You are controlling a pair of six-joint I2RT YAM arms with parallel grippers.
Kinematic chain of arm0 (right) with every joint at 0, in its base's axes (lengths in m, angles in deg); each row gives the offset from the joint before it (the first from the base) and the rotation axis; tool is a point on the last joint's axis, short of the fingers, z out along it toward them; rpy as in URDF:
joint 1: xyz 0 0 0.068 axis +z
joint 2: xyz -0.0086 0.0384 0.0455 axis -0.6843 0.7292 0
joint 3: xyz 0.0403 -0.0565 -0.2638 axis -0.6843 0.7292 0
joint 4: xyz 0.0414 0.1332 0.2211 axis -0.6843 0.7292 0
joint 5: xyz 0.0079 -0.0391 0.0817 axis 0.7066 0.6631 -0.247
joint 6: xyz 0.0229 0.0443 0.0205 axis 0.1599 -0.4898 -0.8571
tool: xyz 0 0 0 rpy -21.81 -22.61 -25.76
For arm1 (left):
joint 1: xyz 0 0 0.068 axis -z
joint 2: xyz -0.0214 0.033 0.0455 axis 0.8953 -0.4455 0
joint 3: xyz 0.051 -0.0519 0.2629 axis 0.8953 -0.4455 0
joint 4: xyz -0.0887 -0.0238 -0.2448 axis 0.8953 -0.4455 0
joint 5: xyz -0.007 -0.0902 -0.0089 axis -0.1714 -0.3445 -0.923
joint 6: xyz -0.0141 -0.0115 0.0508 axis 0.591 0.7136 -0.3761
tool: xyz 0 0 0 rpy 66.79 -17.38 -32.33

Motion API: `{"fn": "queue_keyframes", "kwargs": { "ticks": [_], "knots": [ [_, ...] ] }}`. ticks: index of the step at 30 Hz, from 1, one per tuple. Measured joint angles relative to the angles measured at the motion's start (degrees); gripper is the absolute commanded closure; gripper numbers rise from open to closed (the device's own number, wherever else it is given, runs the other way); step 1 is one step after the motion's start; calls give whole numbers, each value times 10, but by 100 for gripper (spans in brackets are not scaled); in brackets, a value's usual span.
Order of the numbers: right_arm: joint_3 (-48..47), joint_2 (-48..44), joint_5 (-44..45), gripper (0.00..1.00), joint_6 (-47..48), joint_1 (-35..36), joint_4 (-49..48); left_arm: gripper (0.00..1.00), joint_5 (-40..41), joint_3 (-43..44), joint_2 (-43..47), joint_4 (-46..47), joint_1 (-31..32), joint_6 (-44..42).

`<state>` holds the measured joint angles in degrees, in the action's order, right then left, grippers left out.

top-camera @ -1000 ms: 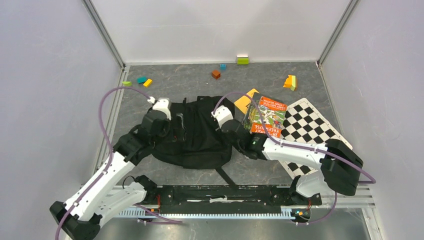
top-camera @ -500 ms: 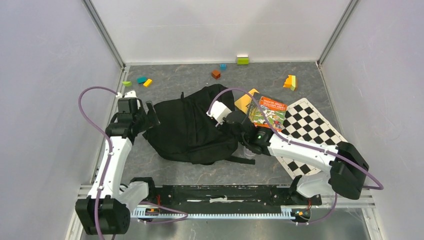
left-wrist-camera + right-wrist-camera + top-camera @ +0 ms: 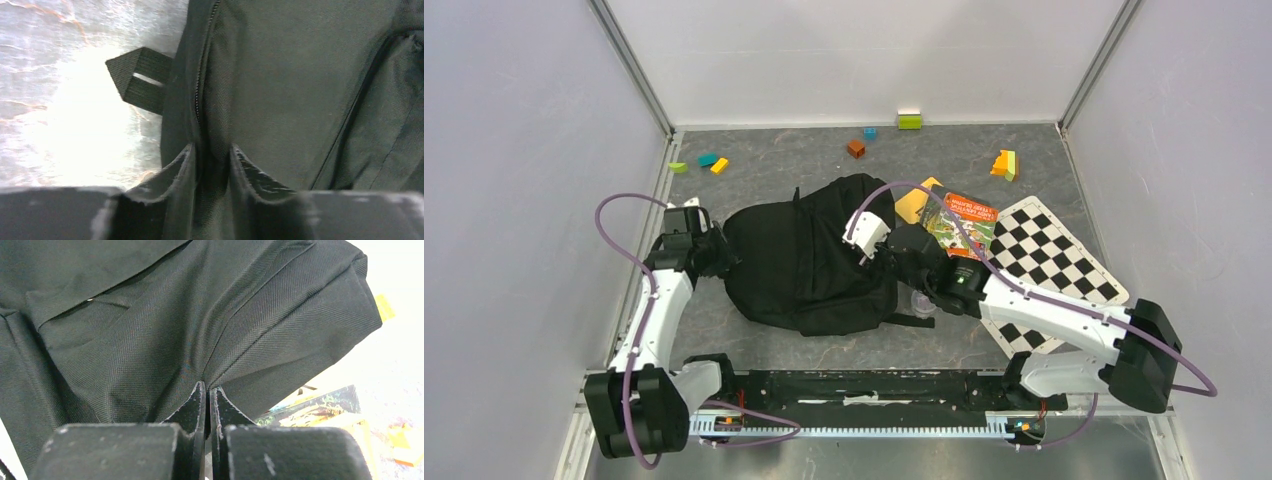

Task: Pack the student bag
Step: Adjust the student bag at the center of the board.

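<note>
The student bag point(image 3: 804, 265), a large black fabric backpack, lies bunched in the middle of the table. My left gripper point(image 3: 722, 255) is at its left edge. In the left wrist view the left gripper point(image 3: 211, 150) is closing on a fold of the student bag point(image 3: 300, 75) beside the zipper point(image 3: 200, 85). My right gripper point(image 3: 886, 262) is at the bag's right side. In the right wrist view the right gripper point(image 3: 207, 386) is shut on a pinch of the student bag point(image 3: 150, 330), and the cloth puckers toward the tips.
A colourful book point(image 3: 961, 225) lies right of the bag, partly on a black-and-white checkered board point(image 3: 1049, 260), with an orange piece point(image 3: 911, 205) beside it. Small coloured blocks point(image 3: 856, 148) are scattered along the back. A strap loop point(image 3: 142, 80) sticks out at the bag's left edge.
My left arm pulled back to the left off the bag, then its wide-open jaws began to close on the bag's left edge. The bag bunched up and shifted, with the right gripper still pinching it.
</note>
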<state>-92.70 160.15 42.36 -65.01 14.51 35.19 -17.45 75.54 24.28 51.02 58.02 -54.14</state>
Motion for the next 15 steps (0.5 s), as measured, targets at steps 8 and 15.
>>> {"fn": "queue_keyframes", "kwargs": {
  "ticks": [8,15],
  "knots": [
    [-45,-14,7,100,8,4,39,98,-106,-31,80,8,-1,54],
    [-124,50,92,100,28,-5,21,98,-142,-6,192,-62,-2,60]
  ]
}}
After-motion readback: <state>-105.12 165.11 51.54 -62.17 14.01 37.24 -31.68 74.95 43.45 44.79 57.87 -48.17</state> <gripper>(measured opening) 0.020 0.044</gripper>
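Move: The student bag's left edge, with its zipper, lies right between the left hand's half-open fingers, about 1 cm below the hand point; the bag's middle is some 16 cm to the right and 5 cm lower, and a yellow block lies 20 cm ahead, 2 cm left. For the right hand, already holding the bag, its middle is about 12 cm left and level fore-and-aft. The clear cup is 9 cm right and 9 cm back, the books 17 cm right and 7 cm ahead, the red block 22 cm ahead and 4 cm left. The left fingers close from half open and pinch the bag's left edge beside the zipper, while the hand shifts right, then lifts and draws back: about 7 cm up, 5 cm right and nearly 4 cm back, tilting some 20 degrees. The right hand keeps its pinch on the bag's right part, rises about 6 cm and then also pushes 4 cm forward, its fingers tipping upward slightly. ##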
